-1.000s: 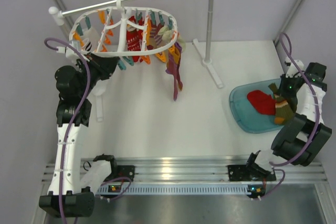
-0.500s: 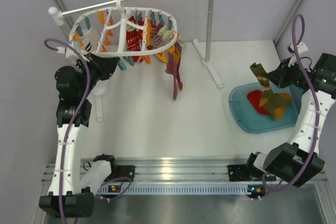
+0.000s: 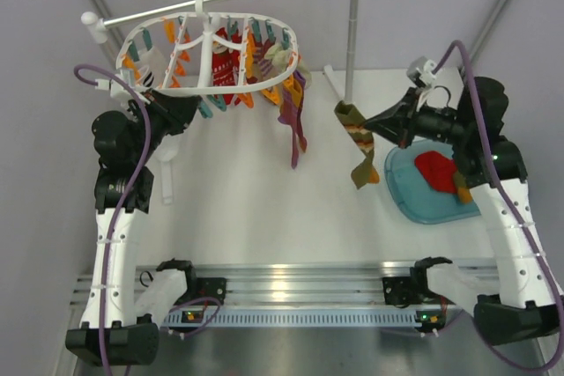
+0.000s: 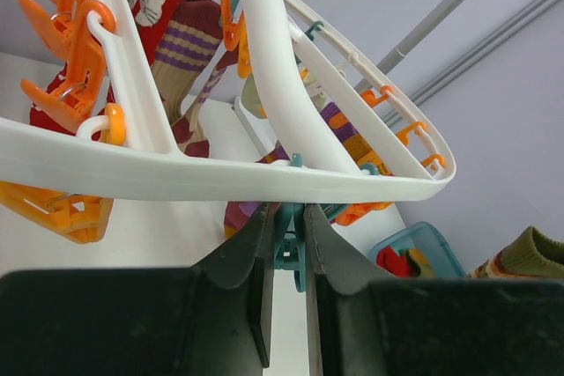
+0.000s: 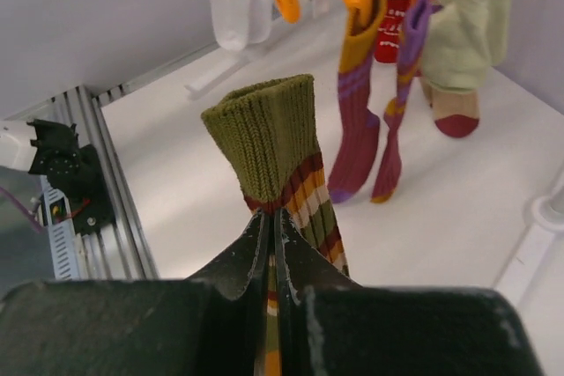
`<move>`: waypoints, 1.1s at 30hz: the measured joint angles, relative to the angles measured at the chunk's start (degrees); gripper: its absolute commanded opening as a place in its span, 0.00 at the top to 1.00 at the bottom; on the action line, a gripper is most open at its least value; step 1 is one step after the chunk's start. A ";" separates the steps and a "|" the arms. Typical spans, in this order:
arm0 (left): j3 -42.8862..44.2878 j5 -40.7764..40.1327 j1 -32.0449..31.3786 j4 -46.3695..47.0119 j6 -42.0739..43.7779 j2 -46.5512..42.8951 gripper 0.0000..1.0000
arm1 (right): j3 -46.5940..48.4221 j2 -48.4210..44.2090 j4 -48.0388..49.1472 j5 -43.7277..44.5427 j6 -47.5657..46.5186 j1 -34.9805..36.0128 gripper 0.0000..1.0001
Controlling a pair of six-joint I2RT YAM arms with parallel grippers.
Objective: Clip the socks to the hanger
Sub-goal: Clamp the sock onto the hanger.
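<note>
The white oval hanger (image 3: 220, 90) hangs from a rod at the back left, with several socks clipped to it. My left gripper (image 3: 192, 105) sits under its front rim (image 4: 220, 178), shut on a teal clip (image 4: 289, 248) that hangs from that rim. My right gripper (image 3: 374, 122) is in mid-air to the right of the hanger, shut on an olive, orange and brown striped sock (image 3: 358, 143) just below its cuff (image 5: 269, 143). The sock's foot dangles free above the table. A second striped sock (image 3: 463, 188) lies in the bin, partly behind my right arm.
A blue bin (image 3: 410, 204) at the right holds a red sock (image 3: 436, 169). The white stand's pole (image 3: 351, 33) and foot (image 3: 354, 119) rise just behind the held sock. Purple socks (image 3: 295, 129) hang low from the hanger's right end.
My right arm has lifted the striped sock out of the bin and carried it left, toward the hanger. The left arm has stayed still on the clip.
</note>
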 measured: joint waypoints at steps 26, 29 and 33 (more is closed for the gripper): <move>0.00 0.55 0.02 0.04 -0.68 0.00 1.00 | 1.70 25.51 24.68 34.75 14.03 42.16 1.00; 0.00 0.68 0.02 0.02 -0.72 0.02 1.00 | 3.76 27.50 26.43 35.89 14.84 43.08 1.00; -0.02 0.76 0.02 0.02 -0.98 0.04 1.00 | 6.21 29.66 28.44 36.57 15.50 43.91 1.00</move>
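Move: Roughly 35 cm to the right hand's left, some 6 cm farther out and about level, is the teal clip on the hanger's near rim, pinched in the left fingers. A second teal clip is beside it, about 32 cm left and 7 cm ahead of the right hand; the purple-orange sock hangs about 15 cm left, 7 cm ahead and 7 cm lower. From the left hand, the clip is at the fingertips. Sweeping some 25 cm left, the right hand carries the striped sock, still pinched below its cuff, towards the clip held by the left hand. It first draws back about 2 cm, then eases forward about 5 cm, slowing; it sinks some 7 cm on the way and rises about 2 cm at the end. The left hand stays put and keeps its pinch on the clip. ##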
